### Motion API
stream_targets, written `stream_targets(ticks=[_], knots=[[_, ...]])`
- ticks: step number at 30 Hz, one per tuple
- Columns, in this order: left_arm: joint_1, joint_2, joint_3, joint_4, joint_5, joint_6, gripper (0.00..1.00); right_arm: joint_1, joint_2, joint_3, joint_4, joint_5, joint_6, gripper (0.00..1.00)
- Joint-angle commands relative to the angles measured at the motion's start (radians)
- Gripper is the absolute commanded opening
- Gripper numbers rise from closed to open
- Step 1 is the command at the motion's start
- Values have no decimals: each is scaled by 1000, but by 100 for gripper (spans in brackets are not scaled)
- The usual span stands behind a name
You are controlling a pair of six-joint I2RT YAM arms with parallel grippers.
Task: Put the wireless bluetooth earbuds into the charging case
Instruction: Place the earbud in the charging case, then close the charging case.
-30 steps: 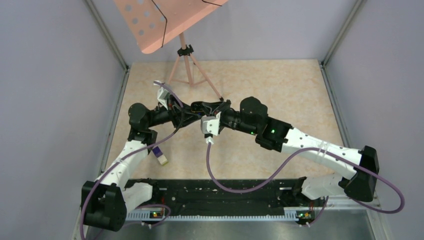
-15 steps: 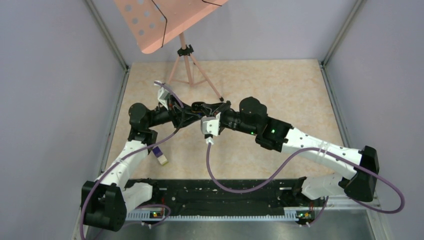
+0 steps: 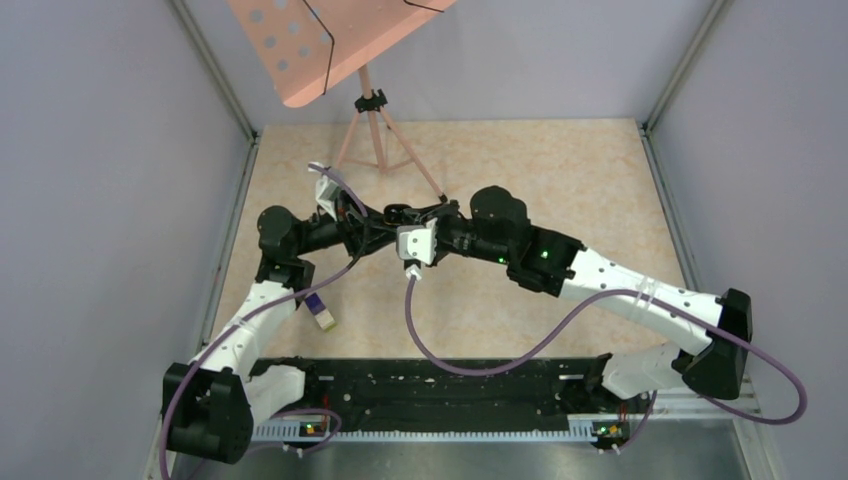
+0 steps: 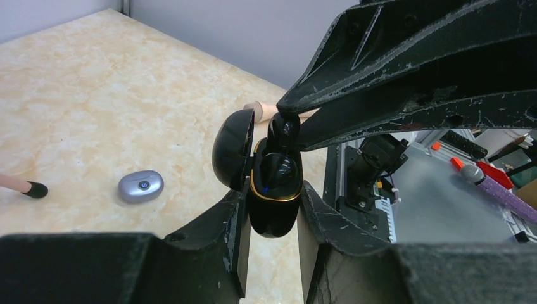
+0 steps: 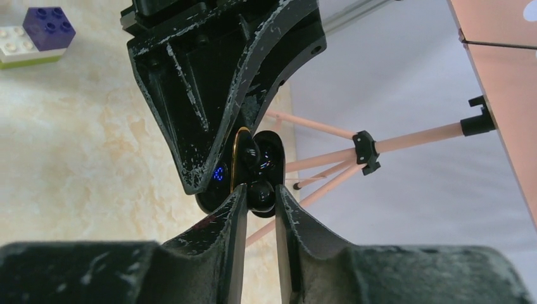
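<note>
A black charging case (image 4: pixel 273 212) with a gold rim sits upright between my left gripper's (image 4: pixel 273 190) fingers, which are shut on it. Its lid (image 4: pixel 231 149) hangs open to the left. One black earbud (image 4: pixel 278 168) lies seated inside the case. A second black earbud (image 5: pixel 259 193) is between the fingers of my right gripper (image 5: pixel 259 190), which is opening right at the case's open mouth (image 5: pixel 253 158). In the top view both grippers (image 3: pixel 395 218) meet above the table's middle. No pale purple earbuds show.
A silver oval case (image 4: pixel 140 186) lies on the table to the left. A purple-and-cream block (image 3: pixel 318 310) rests near the left arm. The pink music stand (image 3: pixel 330 40) and its tripod legs (image 3: pixel 385 140) stand at the back. Grey walls enclose the table.
The right arm has shifted slightly left, and its gripper has opened a little. The left arm and the case have stayed still.
</note>
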State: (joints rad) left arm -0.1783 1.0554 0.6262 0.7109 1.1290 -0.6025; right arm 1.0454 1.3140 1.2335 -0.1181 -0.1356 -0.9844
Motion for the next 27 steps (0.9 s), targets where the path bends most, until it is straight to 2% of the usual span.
stream_targets(ticks=[1, 4, 11, 14, 17, 21, 27], knots=[[3, -31, 5, 50, -11, 28, 0, 15, 9, 68, -48, -15, 66, 28], [3, -27, 4, 54, -9, 36, 0, 16, 10, 93, -80, -19, 92, 41], [3, -20, 6, 50, -8, 50, 0, 16, 11, 136, -117, -3, 132, 50], [3, -17, 5, 36, 3, 65, 0, 10, 11, 202, -203, 15, 220, 58], [3, -14, 9, 30, 32, 82, 0, -5, 39, 313, -348, -7, 379, 69], [2, -32, 26, -91, 59, 197, 0, -74, 141, 489, -518, -138, 559, 81], [-3, -70, 55, -302, 94, 410, 0, -207, 339, 759, -738, -468, 637, 83]])
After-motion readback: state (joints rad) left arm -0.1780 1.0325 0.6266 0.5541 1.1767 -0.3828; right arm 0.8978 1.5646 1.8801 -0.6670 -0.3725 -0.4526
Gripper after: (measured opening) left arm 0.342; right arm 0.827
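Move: The black earbud, still between the right fingertips, sits partly in the open charging case, whose middle is about 2 cm left, 1 cm ahead and 1 cm below the right hand. From that hand, the silver-blue case lies on the table some 14 cm ahead and 13 cm right, the tripod foot 20 cm ahead and 7 cm right, both roughly 29 cm down. The left hand grips the charging case, centred about 2 cm to its right and 1 cm up, level front to back. The earbud is let go in its well as the right fingers spread wide. The right hand eases off the charging case, then rises faster, about 5.5 cm in all, while its wrist rolls some 35 degrees, front side dipping. The left hand keeps its hold on the charging case and late on lowers it about 2 cm. ##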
